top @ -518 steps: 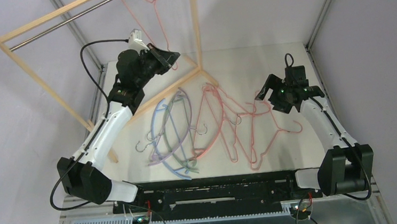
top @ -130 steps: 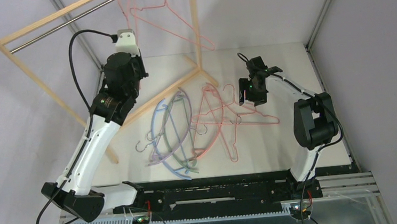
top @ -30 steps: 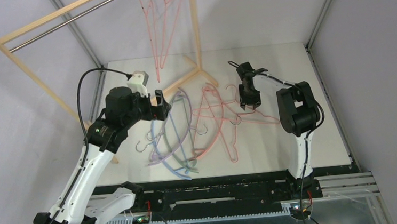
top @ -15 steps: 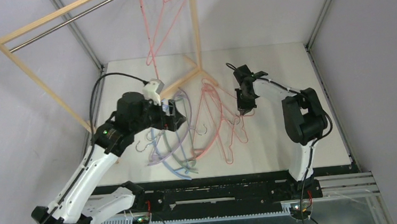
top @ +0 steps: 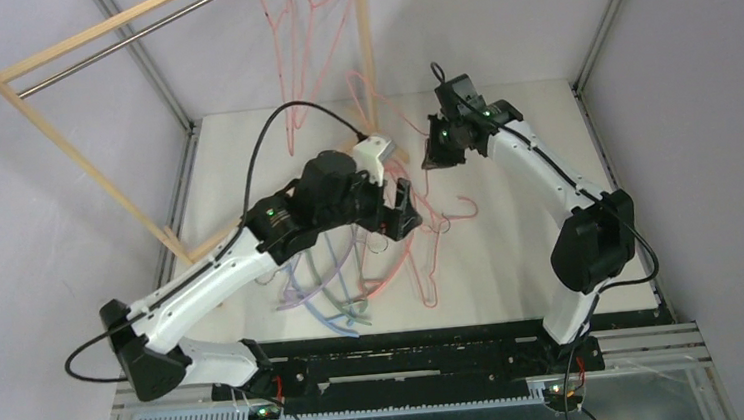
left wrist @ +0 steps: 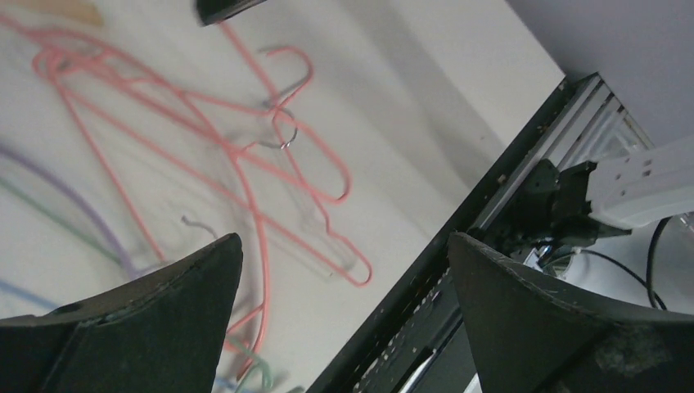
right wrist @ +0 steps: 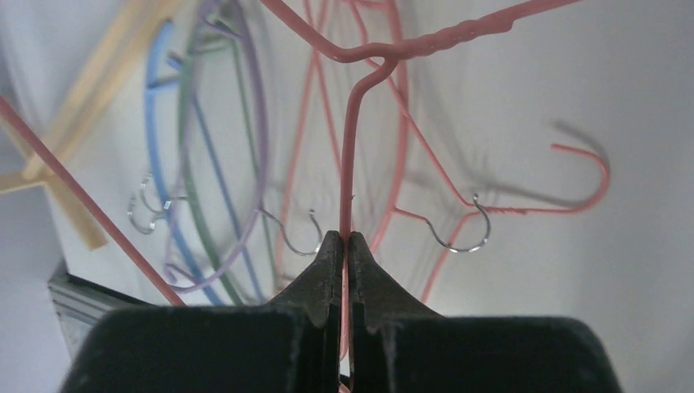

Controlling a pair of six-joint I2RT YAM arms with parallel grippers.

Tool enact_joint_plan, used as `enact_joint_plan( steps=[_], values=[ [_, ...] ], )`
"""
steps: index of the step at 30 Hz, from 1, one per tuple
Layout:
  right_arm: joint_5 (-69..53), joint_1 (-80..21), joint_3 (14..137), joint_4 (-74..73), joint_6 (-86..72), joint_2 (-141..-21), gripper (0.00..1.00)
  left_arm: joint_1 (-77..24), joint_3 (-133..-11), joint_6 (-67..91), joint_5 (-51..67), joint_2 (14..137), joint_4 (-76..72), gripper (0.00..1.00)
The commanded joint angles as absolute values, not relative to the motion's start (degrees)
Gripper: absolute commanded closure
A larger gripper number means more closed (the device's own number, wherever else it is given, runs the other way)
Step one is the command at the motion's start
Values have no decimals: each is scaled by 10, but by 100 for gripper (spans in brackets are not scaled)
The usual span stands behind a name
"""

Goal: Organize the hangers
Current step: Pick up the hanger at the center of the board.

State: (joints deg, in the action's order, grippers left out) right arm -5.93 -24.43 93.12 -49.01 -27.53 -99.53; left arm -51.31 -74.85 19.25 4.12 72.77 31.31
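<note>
My right gripper [right wrist: 344,237] is shut on one shoulder of a thin pink wire hanger [right wrist: 353,123] and holds it above the table; in the top view that gripper [top: 433,152] is at the back centre, with the hanger [top: 396,120] trailing left. My left gripper [top: 409,211] hovers open over the middle of the table, with nothing between its fingers [left wrist: 205,278]. Beneath it lie more pink wire hangers [left wrist: 245,155]. Lilac, green and blue hangers [top: 325,279] lie tangled at front left. Pink wire hangers [top: 300,45] hang on the rod.
The light wooden rack frame [top: 62,144] with its metal rod [top: 133,33] stands at the back left, and one post [top: 365,40] rises near the held hanger. A black rail [top: 409,352] runs along the table's front edge.
The right gripper closed on a pink wire hanger and lifted it up and toward the back. The left arm swung right, from the lilac-green-blue pile to the table's middle, still open.
</note>
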Motion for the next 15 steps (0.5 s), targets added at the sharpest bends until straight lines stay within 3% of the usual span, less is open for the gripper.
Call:
enact_joint_plan(
  steps=[1,8,15],
  values=[
    [-69,-260,1016,-520,-296,-1005,100,-550,-836,187,-9,785,305,1],
    [-88,-263,1065,-548,-287,-1004,100,-573,-932,169,-66,866,371,0],
    [-105,-264,1065,-556,-284,-952,100,-575,-940,178,-135,900,402,0]
  ],
)
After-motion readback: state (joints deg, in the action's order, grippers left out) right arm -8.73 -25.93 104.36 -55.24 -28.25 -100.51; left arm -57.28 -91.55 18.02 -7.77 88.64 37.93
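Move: Hanging from the shut right fingers, the hanger's near end lies some 6 cm to the right of the open left hand, about 11 cm below it and roughly level fore and aft; it is about 14 cm back from the right hand, 1 cm left and slightly lower. A pink hook on the table lies 12 cm right and 1 cm ahead of the left hand, the rack's foot 14 cm ahead and 2 cm left, both some 27 cm below. Swinging about 5 cm to the right over the table hangers, then easing some 3 cm forward, the wide-open left hand closes in on the near end of the held hanger, first rising slightly and then sinking back, its left side rolling up about 10 degrees. The right hand keeps its pinch on the hanger's shoulder and lifts it about 5 cm and 2 cm left, then nearly stops. ##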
